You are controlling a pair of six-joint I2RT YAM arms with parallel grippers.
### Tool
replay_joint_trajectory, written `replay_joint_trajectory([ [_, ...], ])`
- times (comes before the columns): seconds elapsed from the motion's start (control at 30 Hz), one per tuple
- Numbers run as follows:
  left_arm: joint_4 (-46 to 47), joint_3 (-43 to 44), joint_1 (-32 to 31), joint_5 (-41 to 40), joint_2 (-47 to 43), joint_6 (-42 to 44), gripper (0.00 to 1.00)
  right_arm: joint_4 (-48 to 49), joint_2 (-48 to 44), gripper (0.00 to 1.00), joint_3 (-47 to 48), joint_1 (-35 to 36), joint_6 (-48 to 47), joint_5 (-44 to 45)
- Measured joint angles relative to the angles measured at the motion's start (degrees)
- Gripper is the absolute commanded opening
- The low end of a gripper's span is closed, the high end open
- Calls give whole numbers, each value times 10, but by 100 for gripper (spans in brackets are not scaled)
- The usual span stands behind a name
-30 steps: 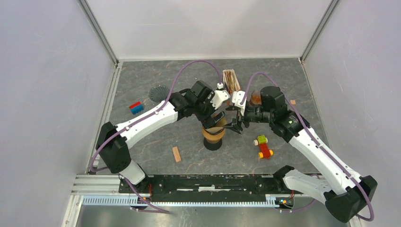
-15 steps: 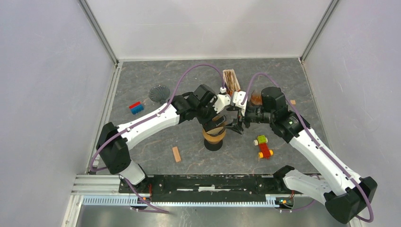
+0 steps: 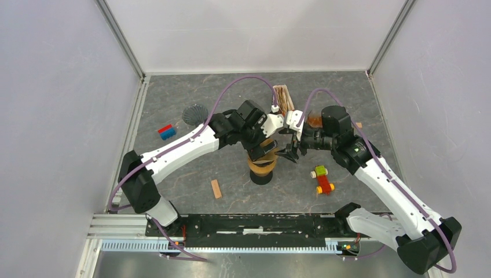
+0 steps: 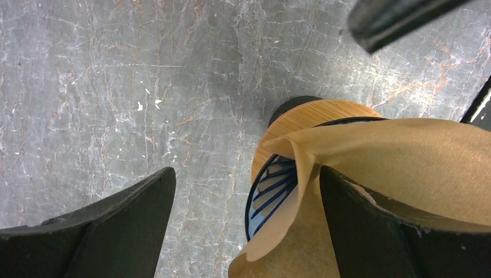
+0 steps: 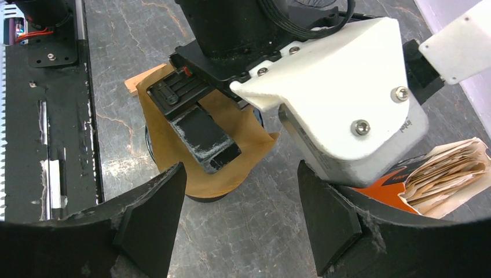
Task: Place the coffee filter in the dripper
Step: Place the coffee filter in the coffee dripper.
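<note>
The dripper [image 3: 261, 174] stands mid-table, with a wooden collar [image 4: 301, 119] and a blue ribbed inside [image 4: 272, 191]. A brown paper coffee filter [image 4: 405, 162] sits crumpled across its mouth, one edge folded up and part of the ribbed inside left bare. My left gripper [image 3: 267, 146] hangs open right over it. One of its fingers [image 5: 205, 139] presses down on the filter [image 5: 173, 150], the other finger [image 4: 116, 231] is out over the table. My right gripper [image 5: 240, 214] is open just right of the dripper, above bare table, holding nothing.
An orange pack of spare filters [image 5: 446, 179] lies behind the grippers [image 3: 283, 98]. A toy car [image 3: 323, 184] and green block [image 3: 319, 171] sit right of the dripper. A wooden block [image 3: 216, 188] lies front left; a red-blue block [image 3: 167, 131] and black ribbed piece [image 3: 195, 113] are at left.
The left wrist has shifted a little to the right over the dripper. The right arm has barely moved. Both grippers stay open.
</note>
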Motion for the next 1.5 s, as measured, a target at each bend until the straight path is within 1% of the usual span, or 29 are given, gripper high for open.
replay_joint_trajectory([
  [0.5,-7,0,-1,24,-27,5,100,7,-1,76,-9,-4,-3,-10],
  [1.03,5,-9,-1,21,-58,21,100,17,54,76,-22,-4,12,-15],
  [1.5,22,-26,0,4,-108,31,100,7,84,75,32,-4,15,-15],
])
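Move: The filter in the dripper lies just below the left hand, its middle about 4 cm back, 1 cm right and 3 cm lower, with the left hand's back finger over its mouth. From the right hand it is some 6 cm left, 4 cm back and 9 cm down. From the filter, the orange filter box stands about 20 cm farther out and 8 cm right; the wooden block lies 16 cm left and 5 cm nearer the base. Raise the left gripper about 6 cm above the dripper, easing 1 cm back and, late on, 1 cm left, tilting roughly 10 degrees with its fingers wide open. Meanwhile sink the open right gripper beside the filter some 3.5 cm, tipping it slightly down, then bring it up about 2 cm while easing forward and left, so its back finger ends over the filter's mouth. ##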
